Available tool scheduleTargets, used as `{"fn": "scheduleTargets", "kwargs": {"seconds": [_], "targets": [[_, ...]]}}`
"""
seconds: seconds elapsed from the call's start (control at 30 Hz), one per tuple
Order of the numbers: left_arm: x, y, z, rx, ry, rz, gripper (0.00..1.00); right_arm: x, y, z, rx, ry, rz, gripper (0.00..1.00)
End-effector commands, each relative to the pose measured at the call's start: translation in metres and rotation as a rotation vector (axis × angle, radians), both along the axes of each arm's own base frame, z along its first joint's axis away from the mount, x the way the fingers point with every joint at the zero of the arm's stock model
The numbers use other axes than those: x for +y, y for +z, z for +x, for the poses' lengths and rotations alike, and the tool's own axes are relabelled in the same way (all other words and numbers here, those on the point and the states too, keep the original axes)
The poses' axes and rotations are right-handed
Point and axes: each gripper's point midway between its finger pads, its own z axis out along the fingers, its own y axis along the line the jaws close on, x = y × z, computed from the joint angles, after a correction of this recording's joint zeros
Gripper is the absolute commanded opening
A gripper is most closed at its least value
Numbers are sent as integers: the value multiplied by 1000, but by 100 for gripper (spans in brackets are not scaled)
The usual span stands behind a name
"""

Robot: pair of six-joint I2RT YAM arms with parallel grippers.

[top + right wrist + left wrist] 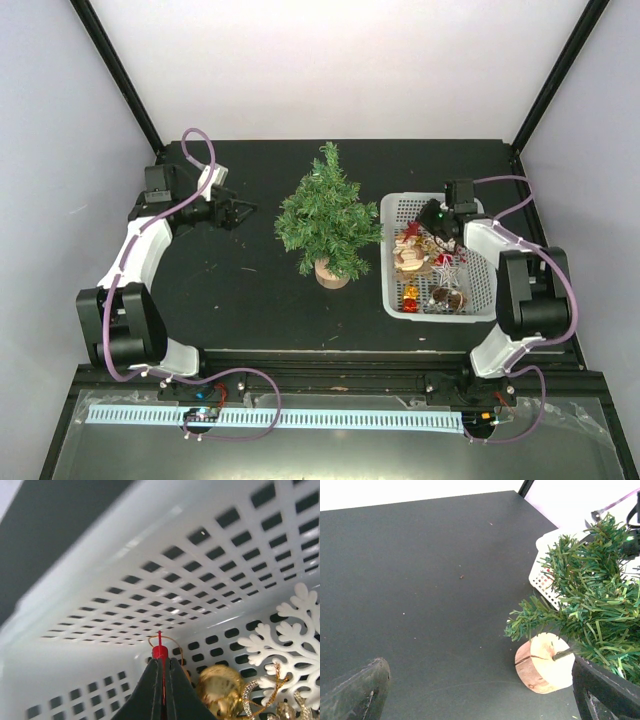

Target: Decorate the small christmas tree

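The small christmas tree (pixel 328 220) stands mid-table on its round wooden base (pixel 332 273), with no ornaments showing on it. In the left wrist view the tree (pixel 595 595) and its base (pixel 545 662) fill the right side. My left gripper (pixel 240 212) hovers open to the left of the tree, clear of it; its dark fingertips (pixel 355 695) frame bare table. My right gripper (pixel 422 226) reaches into the white basket (pixel 388 262). It is shut on a thin red ornament (pixel 160 653) with a gold hanging loop, close to the basket wall (pixel 150 580).
The basket holds several more ornaments: a white snowflake (pixel 285 640), a gold bauble (pixel 220 690), a wooden figure (pixel 409 260) and a brown cone (pixel 448 298). It sits just to the right of the tree. Black frame posts rise at the table's back corners.
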Motion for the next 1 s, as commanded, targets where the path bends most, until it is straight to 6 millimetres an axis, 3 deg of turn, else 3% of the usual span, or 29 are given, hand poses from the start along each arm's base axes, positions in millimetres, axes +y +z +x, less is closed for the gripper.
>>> {"fn": "scheduleTargets", "kwargs": {"seconds": [0.0,0.27,0.53,0.8,0.97], "targets": [[4,36,1,-102,3,36,99,-1,41,0,-93,21,-9,1],[1,75,-16,-206,-2,56,99,-6,99,-11,-175,25,-35,1],[-15,122,-55,-365,-44,124,99,-12,145,-61,-227,-2,-21,1],[-58,178,-108,-562,-133,246,99,-1,250,-126,-438,57,42,1],[-75,204,-138,-686,-153,283,99,15,300,-169,-529,153,103,1]]}}
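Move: The tree stands roughly 24 cm to the left of the right hand and 8 cm back, its middle some 14 cm higher. That hand already pinches the red star inside the basket, whose middle lies about 6 cm back and 3 cm right; the snowman ornament lies about 5 cm left and 6 cm back, both slightly below. From the left hand the tree is some 18 cm right and 3 cm back, about level in height. Right hand lifts its pinched red star about 28 cm, drawing back; left hand rises 19 cm, also back. ##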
